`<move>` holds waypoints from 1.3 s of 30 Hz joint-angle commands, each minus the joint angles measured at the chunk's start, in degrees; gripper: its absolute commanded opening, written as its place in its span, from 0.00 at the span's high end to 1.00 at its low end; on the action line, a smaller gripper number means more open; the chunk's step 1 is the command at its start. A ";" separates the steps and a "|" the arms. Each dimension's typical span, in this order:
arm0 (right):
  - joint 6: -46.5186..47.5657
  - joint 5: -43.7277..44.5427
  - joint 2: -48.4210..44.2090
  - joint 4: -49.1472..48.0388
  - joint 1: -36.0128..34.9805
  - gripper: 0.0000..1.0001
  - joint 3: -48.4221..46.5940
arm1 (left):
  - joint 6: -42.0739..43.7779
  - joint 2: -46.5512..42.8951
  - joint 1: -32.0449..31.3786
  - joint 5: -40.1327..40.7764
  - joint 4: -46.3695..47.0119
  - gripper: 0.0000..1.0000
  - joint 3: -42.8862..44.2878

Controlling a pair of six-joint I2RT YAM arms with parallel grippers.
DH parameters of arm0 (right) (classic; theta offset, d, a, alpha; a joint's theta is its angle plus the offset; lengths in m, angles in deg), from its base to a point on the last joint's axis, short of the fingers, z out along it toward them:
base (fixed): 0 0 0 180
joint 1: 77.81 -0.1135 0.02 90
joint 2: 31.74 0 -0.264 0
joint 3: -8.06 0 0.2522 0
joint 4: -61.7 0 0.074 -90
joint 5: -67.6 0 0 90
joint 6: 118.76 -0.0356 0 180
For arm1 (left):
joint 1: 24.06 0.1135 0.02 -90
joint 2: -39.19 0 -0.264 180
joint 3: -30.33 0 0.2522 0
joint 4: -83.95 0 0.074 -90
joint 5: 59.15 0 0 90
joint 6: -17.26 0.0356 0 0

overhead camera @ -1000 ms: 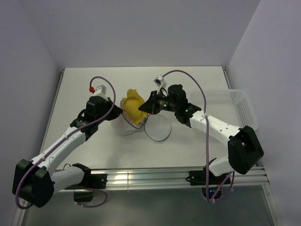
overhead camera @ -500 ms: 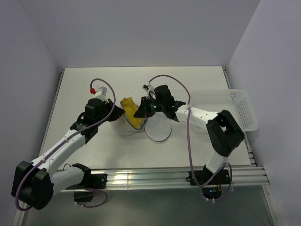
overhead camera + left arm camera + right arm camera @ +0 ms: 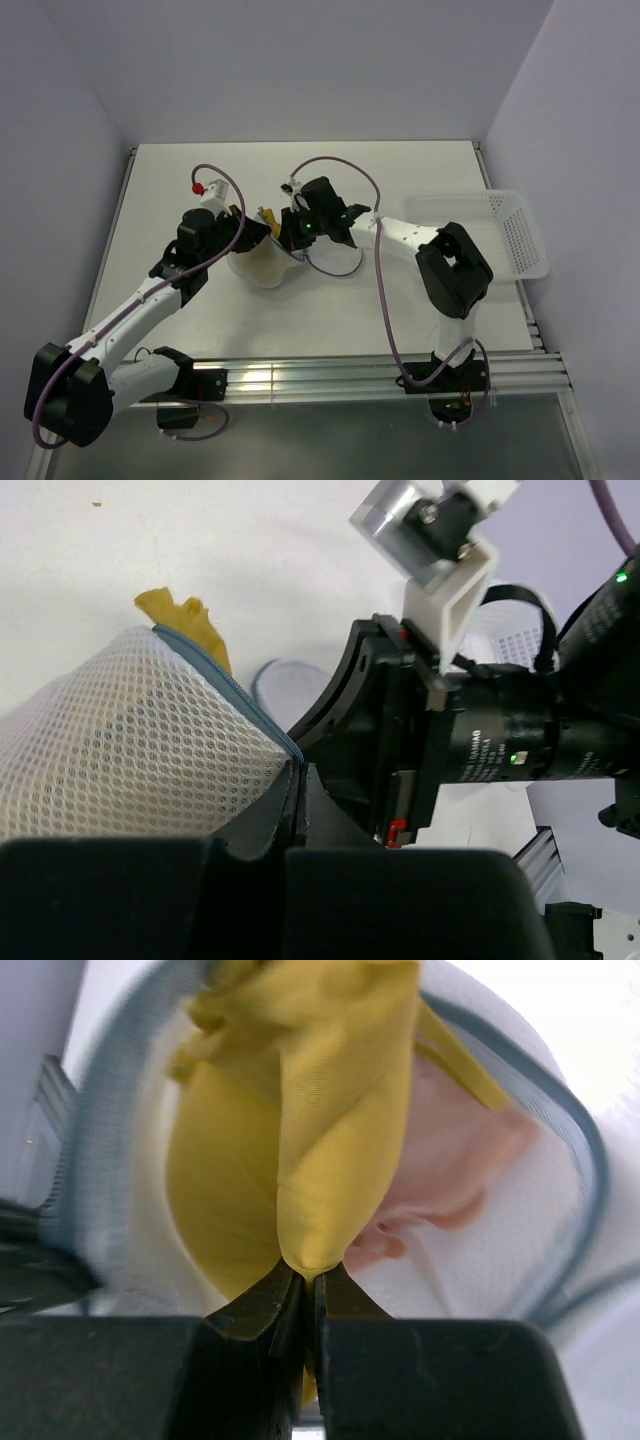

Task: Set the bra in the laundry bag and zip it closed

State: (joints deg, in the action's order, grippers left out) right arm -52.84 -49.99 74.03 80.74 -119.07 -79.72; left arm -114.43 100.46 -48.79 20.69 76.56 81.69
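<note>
The laundry bag (image 3: pixel 254 268), a white mesh pouch with a grey-blue zip rim (image 3: pixel 228 690), lies open at the table's middle. My left gripper (image 3: pixel 243 233) is shut on that rim at the bag's left side; in the left wrist view its tips (image 3: pixel 298 776) pinch the zip edge. My right gripper (image 3: pixel 289 232) is shut on a fold of the yellow bra (image 3: pixel 300 1120) and sits at the bag's mouth. In the right wrist view the bra hangs inside the rim (image 3: pixel 98 1170), over the white mesh (image 3: pixel 480 1260). From above only a yellow tip (image 3: pixel 267 215) shows.
The bag's round lid flap (image 3: pixel 337 262) lies open on the table to the right of the bag. A white plastic lattice basket (image 3: pixel 505 232) stands at the right edge. The right arm's cable (image 3: pixel 385 300) loops over the near table.
My right gripper has moved left with the bra, from beside the bag into its mouth, so much less yellow shows from above. The left gripper has kept its grip on the rim.
</note>
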 commanded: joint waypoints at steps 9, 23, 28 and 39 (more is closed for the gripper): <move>2.90 6.41 -13.29 4.30 -0.93 1.00 6.95 | -0.49 1.39 -0.23 0.93 7.42 1.00 -0.08; -1.59 4.20 -8.66 -1.50 -3.48 1.00 9.50 | 0.56 -2.38 -1.37 -1.18 9.89 1.00 -4.10; -0.97 12.02 -8.31 2.62 -2.78 1.00 7.41 | 0.29 -5.37 -1.46 -0.83 10.07 1.00 -8.33; -1.42 17.75 -21.29 2.45 -2.52 0.15 13.28 | 0.04 -6.52 -1.46 -0.13 9.10 1.00 -8.78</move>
State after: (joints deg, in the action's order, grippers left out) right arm -54.94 -35.31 61.14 83.99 -122.09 -67.42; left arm -114.39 94.89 -50.04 20.65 83.16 73.30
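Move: The right fingers hold the yellow bra at the laundry bag's mouth. The bag's middle lies about 6 cm to their left, 2 cm back and 5 cm lower, and the pink bra inside it some 7 cm left, 1 cm ahead and 5 cm down. The round flap lies level with them, about 12 cm to the right and 10 cm below. From the left hand, pinching the rim, the bag's middle is roughly 3 cm back, 1 cm left and 11 cm below. Still gripping the yellow bra at the mouth, the right hand backs out to the right and up about 5 cm, pokes down again by some 6 cm into the opening, then opens its fingers wide, lets go of the bra and starts drawing out to the right. The left hand keeps its pinch on the rim, easing forward a little and then pulling back about 3 cm. ##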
